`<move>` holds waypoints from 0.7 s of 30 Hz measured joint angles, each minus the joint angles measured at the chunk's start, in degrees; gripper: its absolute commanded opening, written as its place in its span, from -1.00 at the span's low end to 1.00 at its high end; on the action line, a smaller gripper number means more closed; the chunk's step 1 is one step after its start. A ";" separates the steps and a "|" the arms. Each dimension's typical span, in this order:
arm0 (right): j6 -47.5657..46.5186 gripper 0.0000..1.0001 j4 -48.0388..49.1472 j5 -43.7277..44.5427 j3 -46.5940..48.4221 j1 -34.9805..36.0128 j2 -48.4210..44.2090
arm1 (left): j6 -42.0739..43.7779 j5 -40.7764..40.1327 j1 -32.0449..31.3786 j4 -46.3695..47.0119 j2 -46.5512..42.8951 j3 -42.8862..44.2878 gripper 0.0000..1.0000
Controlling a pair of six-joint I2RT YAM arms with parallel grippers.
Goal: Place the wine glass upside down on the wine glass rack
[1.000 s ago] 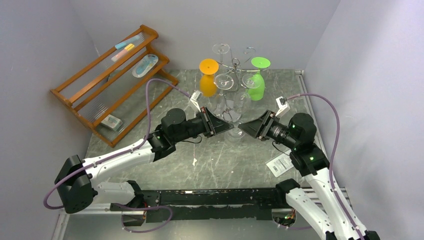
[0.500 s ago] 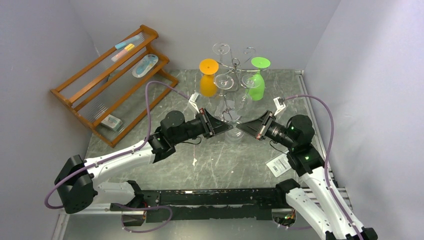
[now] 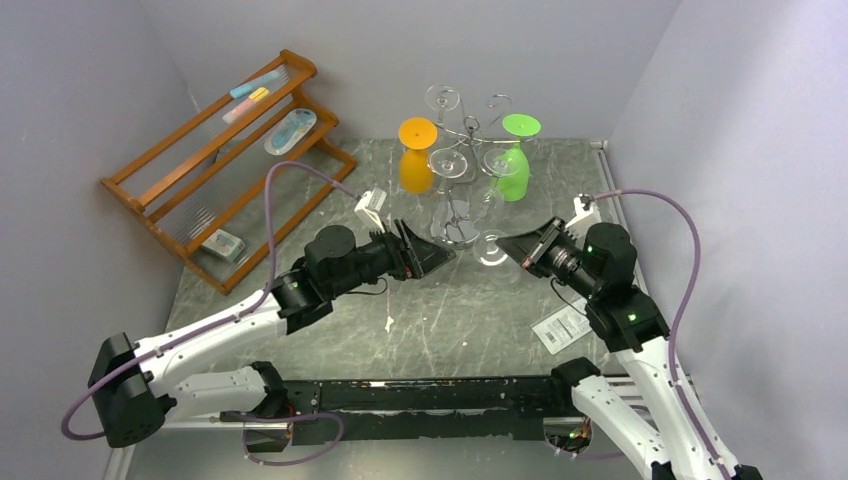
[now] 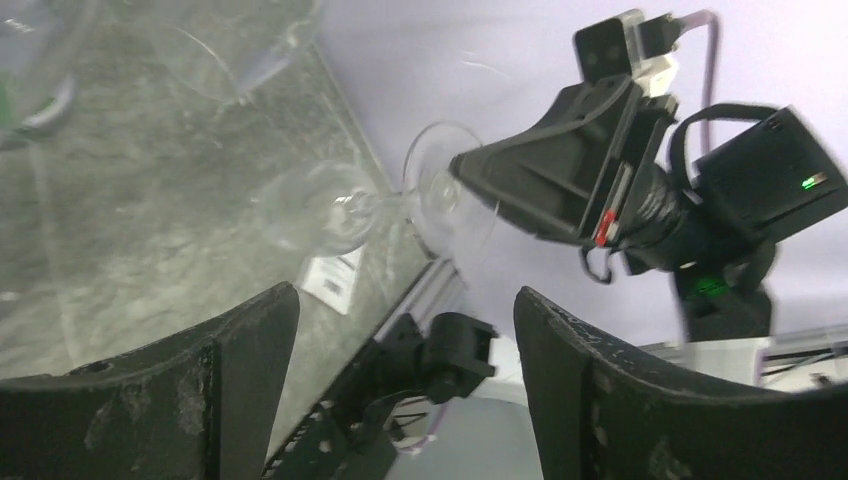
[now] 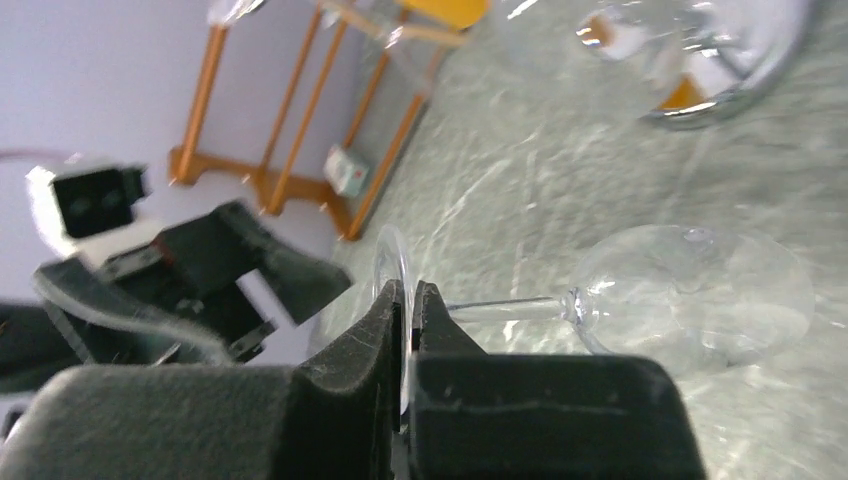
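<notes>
A clear wine glass [image 3: 492,250] hangs over the table in front of the wine glass rack [image 3: 470,135], a silver wire stand on a round chrome base [image 5: 720,100]. My right gripper [image 3: 505,247] is shut on the glass's foot. In the right wrist view the jaws [image 5: 410,290] pinch the foot disc edge-on, and the stem runs right to the bowl [image 5: 700,300]. My left gripper [image 3: 435,252] stands open to the left of the glass, apart from it. The left wrist view shows nothing between its fingers [image 4: 405,300], with the glass [image 4: 320,205] beyond them.
An orange glass [image 3: 416,160], a green glass [image 3: 514,165] and clear glasses [image 3: 449,163] hang upside down on the rack. A wooden tiered shelf [image 3: 230,150] leans at the back left. A paper tag [image 3: 558,328] lies by the right arm. Walls close three sides.
My left gripper has opened, let go of the glass and drawn back to the left. My right gripper has shut on the foot and shifted right with the glass.
</notes>
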 measured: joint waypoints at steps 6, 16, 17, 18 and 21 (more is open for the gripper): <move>-0.74 -1.00 -10.38 16.13 3.87 0.00 0.26 | 10.60 -5.60 0.00 -9.53 -5.20 1.70 0.66; 1.88 -1.00 -17.99 37.18 5.25 0.00 0.92 | 21.73 -17.07 0.00 -16.33 -12.63 3.39 0.61; 2.36 -1.00 -17.64 38.86 5.29 0.00 1.16 | 22.47 -17.38 0.00 -16.63 -12.92 3.41 0.60; 2.82 -1.00 -17.09 40.30 5.29 0.00 1.36 | 23.04 -17.44 0.00 -16.96 -13.09 3.43 0.60; 3.52 -1.00 -13.70 44.26 5.25 -0.02 1.62 | 24.94 -16.76 0.00 -17.88 -13.55 3.52 0.59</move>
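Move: My right hand holds the clear wine glass upside down by its foot. The only empty hook, at the rack's back right, lies about 37 cm ahead and 1 cm to the right, near hand height. From this hand, the green glass hangs some 32 cm ahead and 5 cm right, and the front-right clear glass 22 cm straight ahead, both middles about 8 cm lower. From my left hand, that hook is roughly 39 cm ahead and 14 cm right, level. I carry the glass about 13 cm to the right with my right hand, out beyond the rack's right side, edging forward and dipping slightly before rising again. The wrist swings some 40 degrees clockwise while my fingers keep their pinch on the foot. My left hand, already open and free, backs off about 8 cm to the left and a little up, away from the glass, its wrist turning and fingers staying open. ##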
